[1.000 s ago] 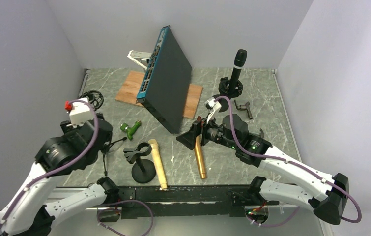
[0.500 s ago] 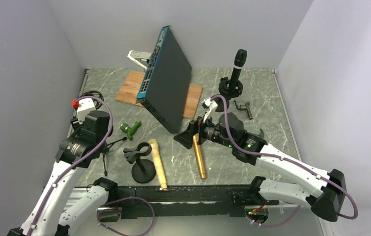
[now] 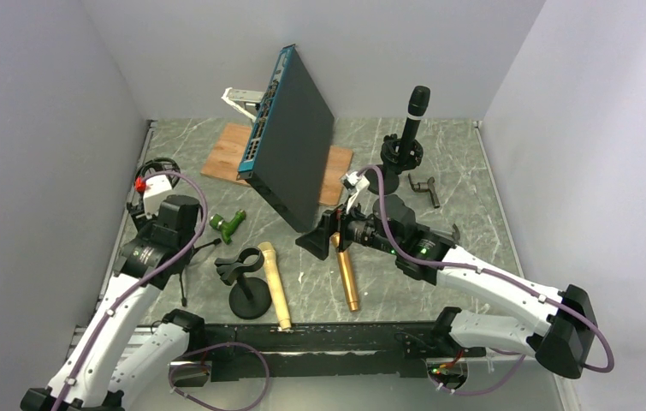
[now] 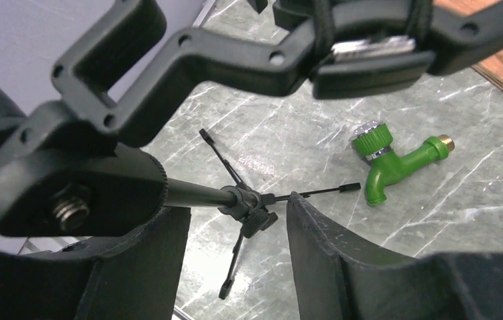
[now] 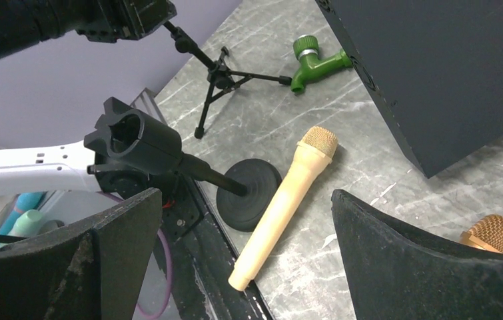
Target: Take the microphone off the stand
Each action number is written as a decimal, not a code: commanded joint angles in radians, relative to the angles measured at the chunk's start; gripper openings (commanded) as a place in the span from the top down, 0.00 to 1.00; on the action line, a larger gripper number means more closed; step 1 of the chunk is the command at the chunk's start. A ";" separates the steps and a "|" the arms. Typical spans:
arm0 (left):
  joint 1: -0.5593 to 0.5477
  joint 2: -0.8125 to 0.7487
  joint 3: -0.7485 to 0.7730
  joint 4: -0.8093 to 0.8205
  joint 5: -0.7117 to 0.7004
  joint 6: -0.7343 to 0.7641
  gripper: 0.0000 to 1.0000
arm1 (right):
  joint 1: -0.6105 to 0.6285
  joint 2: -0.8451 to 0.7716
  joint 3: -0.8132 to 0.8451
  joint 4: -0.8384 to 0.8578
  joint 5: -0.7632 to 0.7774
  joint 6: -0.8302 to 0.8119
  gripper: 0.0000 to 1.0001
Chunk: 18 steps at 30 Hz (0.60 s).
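Note:
A black microphone (image 3: 416, 107) stands upright in its round-base stand (image 3: 398, 156) at the back right. My right gripper (image 3: 319, 237) is open and empty, well in front of and left of it, well above the table. In the right wrist view (image 5: 245, 267) its jaws frame a cream microphone (image 5: 282, 203) lying flat and an empty round-base stand (image 5: 248, 193). My left gripper (image 3: 184, 242) is open at the left, over a small black tripod stand (image 4: 245, 207). The tripod's pole runs past the left finger (image 4: 135, 267) and its empty clip (image 4: 268, 53) is close to the camera.
A gold microphone (image 3: 347, 272) lies flat in front of the right gripper. A green tap (image 3: 228, 224) lies left of a tilted black network switch (image 3: 289, 141) that rests on a wooden board (image 3: 227, 150). A black rail (image 3: 319, 338) runs along the near edge.
My left arm has come down over the tripod stand. My right gripper has moved a little to the left, still open. The black microphone has not moved.

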<state>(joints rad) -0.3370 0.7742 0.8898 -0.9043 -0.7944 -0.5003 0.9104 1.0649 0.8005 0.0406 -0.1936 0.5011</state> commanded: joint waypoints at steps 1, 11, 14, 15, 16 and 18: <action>0.004 -0.062 -0.047 0.107 -0.021 0.012 0.42 | 0.002 -0.039 -0.016 0.074 0.002 -0.002 0.00; 0.005 -0.136 -0.129 0.229 -0.098 0.113 0.65 | 0.003 -0.060 -0.021 0.068 0.008 -0.005 0.00; 0.006 -0.128 -0.137 0.232 -0.085 0.116 0.67 | 0.002 -0.058 -0.022 0.068 0.009 -0.002 0.00; 0.006 -0.121 -0.134 0.222 -0.087 0.109 0.67 | 0.003 -0.060 -0.026 0.070 0.010 0.002 0.00; 0.007 -0.112 -0.131 0.210 -0.093 0.102 0.64 | 0.002 -0.062 -0.032 0.077 0.011 0.007 0.00; 0.008 -0.098 -0.118 0.185 -0.124 0.082 0.58 | 0.002 -0.069 -0.045 0.089 0.012 0.015 0.00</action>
<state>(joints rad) -0.3344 0.6533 0.7555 -0.7403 -0.8658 -0.4107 0.9104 1.0203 0.7734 0.0593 -0.1913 0.5026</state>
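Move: The tripod stand's bare pole, just under its joint, is close in front of the left hand: about 4 cm to its left, 2 cm ahead, roughly level with the fingertips. The ring mount hangs about 10 cm ahead of that hand and 6 cm higher; the green tap lies on the table some 12 cm ahead, 9 cm right and 22 cm below. From the right hand, the pole is about 41 cm left, 5 cm ahead and 3 cm lower. The tripod stand's pole is what the left hand works in on: the hand edges a little over 1 cm to the left towards it, just under the joint, while the wrist tips the fingers up by some 5 degrees. The fingers close from a bit over half open to a bit over a third, narrowing around the pole's line; whether they touch it can't be seen. ##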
